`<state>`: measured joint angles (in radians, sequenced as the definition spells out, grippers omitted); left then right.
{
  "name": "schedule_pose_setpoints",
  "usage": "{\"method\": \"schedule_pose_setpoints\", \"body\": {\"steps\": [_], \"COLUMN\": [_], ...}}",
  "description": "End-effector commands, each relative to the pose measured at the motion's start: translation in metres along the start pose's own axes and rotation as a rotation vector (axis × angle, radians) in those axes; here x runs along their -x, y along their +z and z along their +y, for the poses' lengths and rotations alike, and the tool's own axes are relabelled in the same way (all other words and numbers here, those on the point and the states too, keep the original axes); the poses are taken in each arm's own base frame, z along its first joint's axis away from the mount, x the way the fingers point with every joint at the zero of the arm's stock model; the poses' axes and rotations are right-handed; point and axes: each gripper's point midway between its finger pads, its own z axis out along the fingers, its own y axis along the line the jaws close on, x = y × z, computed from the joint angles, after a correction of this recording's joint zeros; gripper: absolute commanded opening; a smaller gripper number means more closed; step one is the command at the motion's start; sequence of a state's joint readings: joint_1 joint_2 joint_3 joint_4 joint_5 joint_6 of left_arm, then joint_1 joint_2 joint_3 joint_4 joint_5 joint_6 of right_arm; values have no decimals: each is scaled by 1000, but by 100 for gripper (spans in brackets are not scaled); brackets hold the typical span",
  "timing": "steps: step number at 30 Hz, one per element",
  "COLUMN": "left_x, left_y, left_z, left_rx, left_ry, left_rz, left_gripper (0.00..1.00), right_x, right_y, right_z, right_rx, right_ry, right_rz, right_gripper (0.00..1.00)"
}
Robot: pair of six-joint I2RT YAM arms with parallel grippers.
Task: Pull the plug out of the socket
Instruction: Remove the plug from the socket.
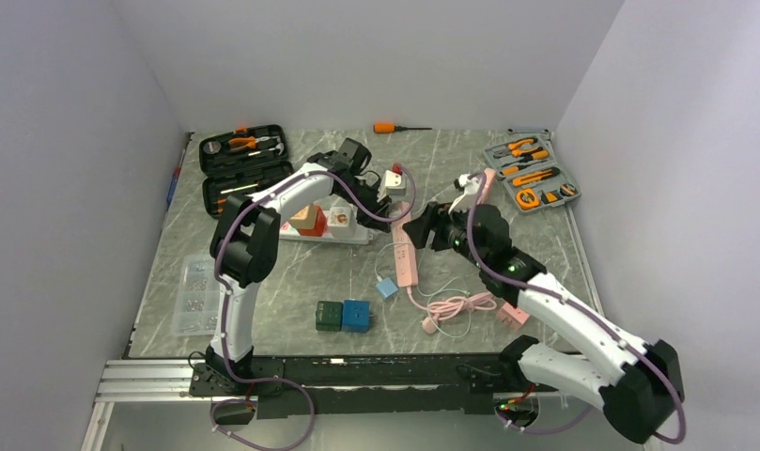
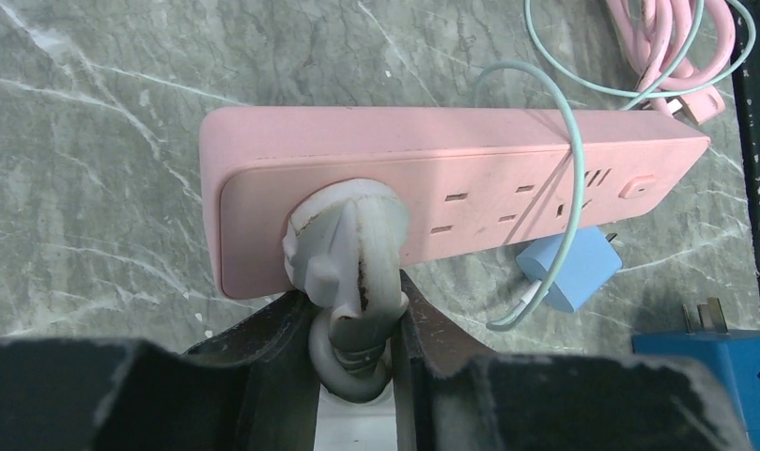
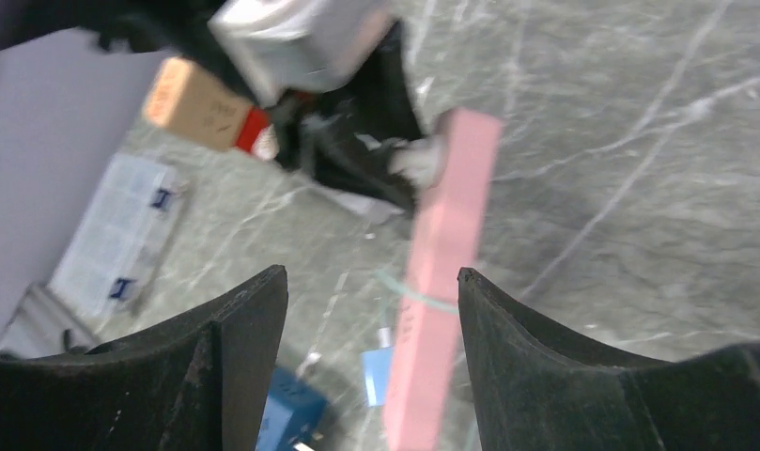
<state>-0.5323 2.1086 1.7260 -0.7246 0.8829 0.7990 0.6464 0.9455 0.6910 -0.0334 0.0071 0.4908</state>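
A pink power strip (image 1: 405, 246) (image 2: 451, 178) lies on the marble table. A white round plug (image 2: 346, 246) sits in the socket at its end, with the grey cord running back between my left fingers. My left gripper (image 2: 352, 293) (image 1: 387, 188) is shut on the plug's neck, one finger pressed to each side. My right gripper (image 1: 421, 228) (image 3: 371, 274) hovers open just right of the strip's middle and holds nothing. The pink strip (image 3: 439, 282) shows below and beyond its gap, blurred.
A light blue adapter (image 2: 568, 272) (image 1: 386, 287) with a pale green cable lies by the strip. Blue (image 1: 355, 315) and green (image 1: 329, 316) cubes sit in front. The pink cord coil (image 1: 460, 305), a white strip with plugs (image 1: 324, 225), two tool cases (image 1: 246, 150) (image 1: 531, 174) and a screw box (image 1: 197, 296) surround the work area.
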Motion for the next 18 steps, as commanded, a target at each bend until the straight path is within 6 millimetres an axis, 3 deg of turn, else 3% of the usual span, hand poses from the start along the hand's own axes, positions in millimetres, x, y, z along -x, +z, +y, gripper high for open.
{"method": "schedule_pose_setpoints", "body": {"steps": [1, 4, 10, 18], "left_x": [45, 46, 47, 55], "left_y": [-25, -26, -27, -31], "left_z": [-13, -16, -17, -18], "left_rx": [8, 2, 0, 9], "left_ry": [92, 92, 88, 88], "left_rz": [-101, -110, -112, -125], "left_gripper": [8, 8, 8, 7], "right_x": [4, -2, -16, -40], "right_y": [25, 36, 41, 66], "right_z": [-19, -28, -15, -29], "right_rx": [39, 100, 266, 234], "right_ry": [-26, 4, 16, 72], "right_rz": [30, 62, 115, 177], "right_gripper": [69, 70, 71, 70]}}
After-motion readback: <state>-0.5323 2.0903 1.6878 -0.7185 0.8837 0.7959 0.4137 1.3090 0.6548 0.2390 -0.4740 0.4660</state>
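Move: The left gripper has the white plug, still in the far end of the pink power strip. From the right gripper, the strip's middle is level with it, about 2 cm to the left and 12 cm below. The plug is some 7 cm ahead, 5 cm left and 11 cm below; the light-blue adapter 9 cm back, 6 cm left and 20 cm below. From the left gripper, the strip's middle is 7 cm back, 5 cm right, 3 cm below. Lower the open right gripper about 7 cm onto the pink strip just nearer than the plug. Reach some 4 cm forward on the way down, then ease 3 cm left as you turn the wrist roughly 15 degrees counter-clockwise and tip it down some 10. Keep its fingers apart, one each side of the strip, and don't close yet; let the left gripper keep its pinch on the plug, easing back less than a centimetre. ##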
